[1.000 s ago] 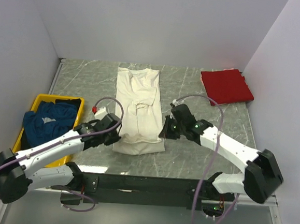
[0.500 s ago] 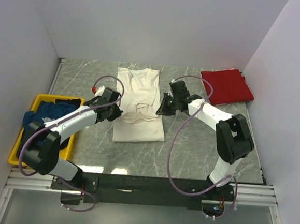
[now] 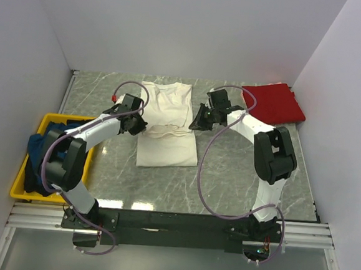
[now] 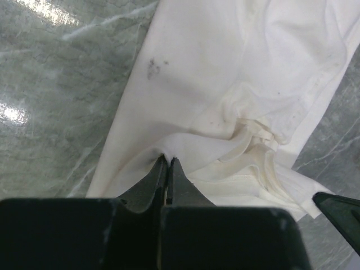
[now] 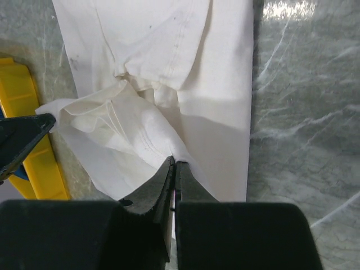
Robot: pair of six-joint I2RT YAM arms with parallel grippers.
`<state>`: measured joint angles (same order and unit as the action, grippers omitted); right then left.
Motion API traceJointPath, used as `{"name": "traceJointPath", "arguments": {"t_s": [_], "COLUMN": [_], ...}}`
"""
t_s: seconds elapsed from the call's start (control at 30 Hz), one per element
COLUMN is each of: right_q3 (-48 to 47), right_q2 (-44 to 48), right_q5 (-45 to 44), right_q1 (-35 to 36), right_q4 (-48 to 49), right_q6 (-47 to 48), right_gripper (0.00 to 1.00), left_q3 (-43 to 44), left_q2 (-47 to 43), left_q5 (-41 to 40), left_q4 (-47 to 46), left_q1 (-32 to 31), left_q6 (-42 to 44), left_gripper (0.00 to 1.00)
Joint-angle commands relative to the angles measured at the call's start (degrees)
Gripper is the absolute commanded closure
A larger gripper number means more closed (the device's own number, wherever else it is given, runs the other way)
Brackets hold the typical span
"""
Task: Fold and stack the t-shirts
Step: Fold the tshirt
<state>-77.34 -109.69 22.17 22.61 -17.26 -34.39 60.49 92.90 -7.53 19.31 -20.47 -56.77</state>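
The cream-white t-shirt [image 3: 169, 109] lies lengthwise in the middle of the table, its near part lifted and doubled over itself. My left gripper [image 3: 141, 127] is shut on the shirt's left edge [image 4: 225, 67], the cloth pinched at the fingertips [image 4: 167, 159]. At the shirt's right edge [image 5: 219, 84], my right gripper [image 3: 194, 124] is shut on the cloth too [image 5: 175, 163]. Between the two grips the fabric hangs in loose bunched folds. A folded red t-shirt [image 3: 272, 103] rests at the far right. The dark blue t-shirt [image 3: 36, 155] lies crumpled in the tray.
A yellow plastic tray [image 3: 17, 188] stands at the left edge of the table, and its rim [image 5: 28, 112] also shows in the right wrist view. White walls close the table on three sides. Both arms stretch out over the marble-patterned top.
Both grippers have moved toward the far side with the shirt's near end in them. The shirt has folded over itself and now looks shorter.
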Motion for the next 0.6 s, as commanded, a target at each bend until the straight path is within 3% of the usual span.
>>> {"name": "traceJointPath", "arguments": {"t_s": [0.0, 0.23, 0.27, 0.33, 0.37, 0.57], "right_q3": [-4.0, -6.9, -7.6, -8.7, -9.5, -5.1], "right_q2": [-1.8, -4.7, -4.7, -5.0, -5.0, 1.1], "right_q5": [2.3, 4.6, 4.7, 3.9, 3.7, 0.3], "right_q1": [-1.2, -3.4, -3.6, -4.1, -4.2, -4.4], "right_q4": [1.4, 1.6, 1.4, -0.1, -0.7, 0.3], "right_q6": [1.0, 0.7, 1.0, 1.9, 2.5, 2.8], "right_gripper": [0.97, 0.83, 0.76, 0.71, 0.68, 0.62], "left_q3": [3.1, 4.0, 4.3, 4.6, 4.4, 2.3], "left_q2": [1.2, 2.9, 2.8, 2.5, 2.1, -3.0], "left_q5": [2.3, 4.7, 4.8, 5.1, 5.1, 5.9], "left_q4": [-2.5, -5.1, -5.0, -4.5, -4.4, -4.3], "left_q1": [0.5, 2.7, 3.0, 3.6, 3.9, 5.3], "left_q6": [1.2, 1.4, 1.4, 1.7, 1.7, 2.3], "left_gripper": [0.99, 0.75, 0.65, 0.58, 0.46, 0.31]}}
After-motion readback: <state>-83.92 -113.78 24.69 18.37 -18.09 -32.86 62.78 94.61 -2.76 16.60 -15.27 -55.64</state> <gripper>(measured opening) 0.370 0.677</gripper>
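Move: Each hand still pinches a corner of the white t-shirt's turned-up hem, above the middle of the shirt; its laying spot is about 2 cm ahead and 3 cm below. The shirt's far end is centred roughly 18 cm ahead and 7 cm right of the left hand, the yellow bin 33 cm left and 13 cm back. From the right hand, the red t-shirt lies some 30 cm right and 12 cm ahead, slightly lower. Forward and slightly down, both hands carry the held hem over the shirt's middle, then open and rise some 2 cm from their lowest point. While opening, the left eases outward to its left and the right, reaching about 4 cm forward in all, drifts to its right; the left opens wider, and both let the corners go. ##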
